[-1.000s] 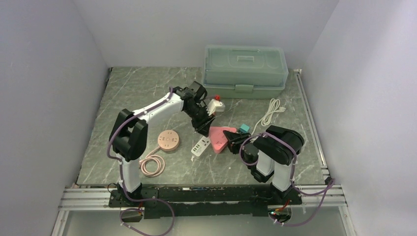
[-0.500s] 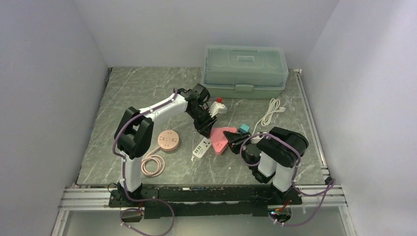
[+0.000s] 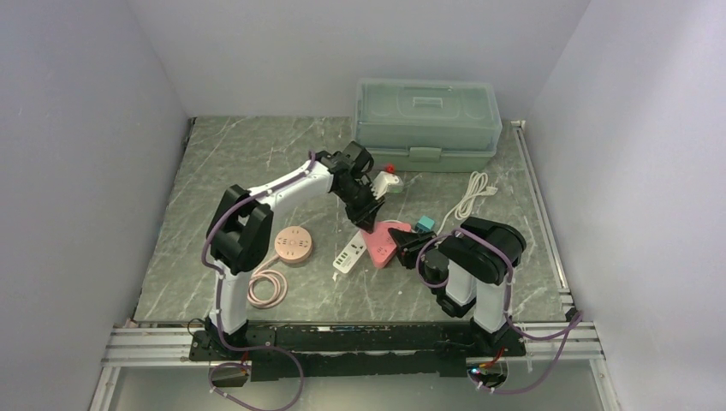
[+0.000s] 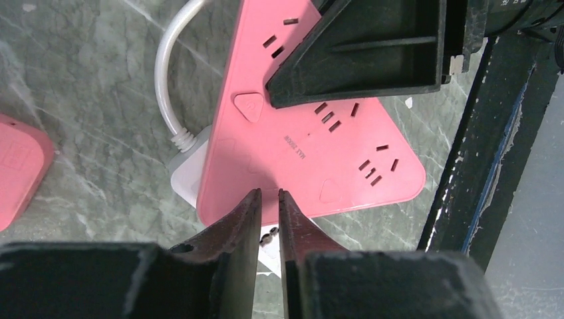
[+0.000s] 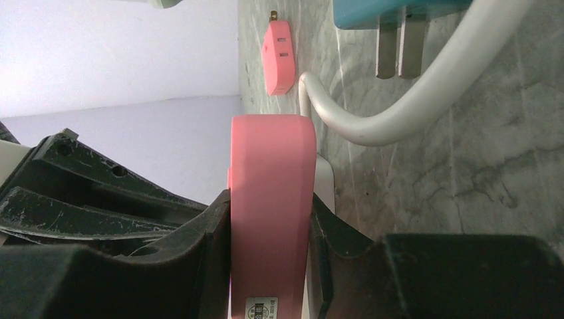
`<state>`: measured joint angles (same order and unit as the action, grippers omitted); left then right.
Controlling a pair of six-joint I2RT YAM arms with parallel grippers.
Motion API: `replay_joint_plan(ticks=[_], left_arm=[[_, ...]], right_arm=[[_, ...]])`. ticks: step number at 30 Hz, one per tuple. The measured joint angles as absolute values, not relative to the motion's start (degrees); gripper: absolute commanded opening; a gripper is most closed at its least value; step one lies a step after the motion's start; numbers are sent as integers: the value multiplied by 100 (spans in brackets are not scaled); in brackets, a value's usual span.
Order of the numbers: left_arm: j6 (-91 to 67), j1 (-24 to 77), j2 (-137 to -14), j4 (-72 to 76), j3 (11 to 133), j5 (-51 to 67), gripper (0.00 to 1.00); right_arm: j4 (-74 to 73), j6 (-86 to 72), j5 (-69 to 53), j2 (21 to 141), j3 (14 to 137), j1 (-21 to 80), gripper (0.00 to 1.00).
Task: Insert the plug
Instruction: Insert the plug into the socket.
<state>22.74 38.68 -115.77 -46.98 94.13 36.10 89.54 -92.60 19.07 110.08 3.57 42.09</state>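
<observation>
A pink triangular power strip [image 3: 381, 246] lies mid-table, its sockets facing up [image 4: 299, 149]. My right gripper [image 3: 404, 242] is shut on its right edge, and the pink body [image 5: 271, 173] fills the space between the jaws. My left gripper [image 3: 370, 221] hovers over the strip's left part [image 4: 268, 193]. Its jaws are almost together with a thin gap and hold nothing. A teal plug [image 3: 425, 224] lies just right of the strip, prongs showing [image 5: 396, 50]. A white camera part with a red tip [image 3: 387, 181] is fixed to the left wrist.
A white power strip [image 3: 349, 255] pokes out from under the pink one, its white cord [image 4: 166, 73] curving away. A round pink socket [image 3: 293, 244] with a coiled cable [image 3: 267, 287] sits to the left. A green lidded box [image 3: 426, 124] stands at the back, a loose white cable [image 3: 471, 197] to the right.
The left arm has swung right and come over the pink strip, and its jaws have narrowed. The right gripper has kept its hold on the strip.
</observation>
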Motion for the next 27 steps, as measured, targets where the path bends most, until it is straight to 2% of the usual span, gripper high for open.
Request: replay_joint_plan(ticks=[4, 6, 10, 14, 18, 19, 22, 25, 27], left_arm=[[2298, 3942, -11577, -4589, 9365, 3573, 9], [2322, 3946, -11557, -4456, 9268, 3579, 7], [2366, 3942, -11426, -4233, 8943, 3575, 5], [2453, 3946, -11163, -3994, 8534, 3573, 3], [2458, 3946, -11098, -3905, 8372, 3673, 1], [2460, 3951, -11093, -3883, 8350, 3684, 1], [2453, 3972, -11096, -3841, 8320, 3752, 1], [2443, 3959, -11128, -3841, 8337, 3826, 1], [2427, 3942, -11148, -3854, 8348, 3889, 1]], right_arm=[[8954, -9236, 1907, 11004, 357, 4209, 6], [8954, -9179, 1896, 10997, 357, 4209, 10], [8952, -8993, 1846, 11034, 346, 4219, 32], [8952, -8868, 1833, 11024, 346, 4219, 46], [8956, -8597, 1841, 11006, 283, 4206, 75], [8956, -8597, 1833, 10978, 276, 4198, 80], [8947, -8396, 1769, 10768, 266, 4198, 87], [8945, -8313, 1726, 10604, 261, 4195, 99], [8925, -8211, 1660, 10468, 246, 4163, 100]])
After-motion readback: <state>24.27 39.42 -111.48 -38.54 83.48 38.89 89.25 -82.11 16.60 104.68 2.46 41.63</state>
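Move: Behind and to the right of the left hand lies the pink triangular plug block: about 3 cm back, 4 cm right and 3 cm lower. Under its left side, the white power strip's middle is roughly 4 cm back, 2 cm left and 5 cm down from that hand. From the right hand, which grips the block, its middle is level and some 2 cm left; the teal adapter is 3 cm ahead, 6 cm right and 2 cm down. Shutting its nearly closed fingers, the left hand comes down about 1.5 cm and draws back some 2 cm, ending with its fingertips against the pink block's top near the forward-left corner. The right hand first settles less than 1 cm, then opens wide, letting go of the block, and rises about 2.5 cm from its lowest point with a slight roll and upward tilt. ##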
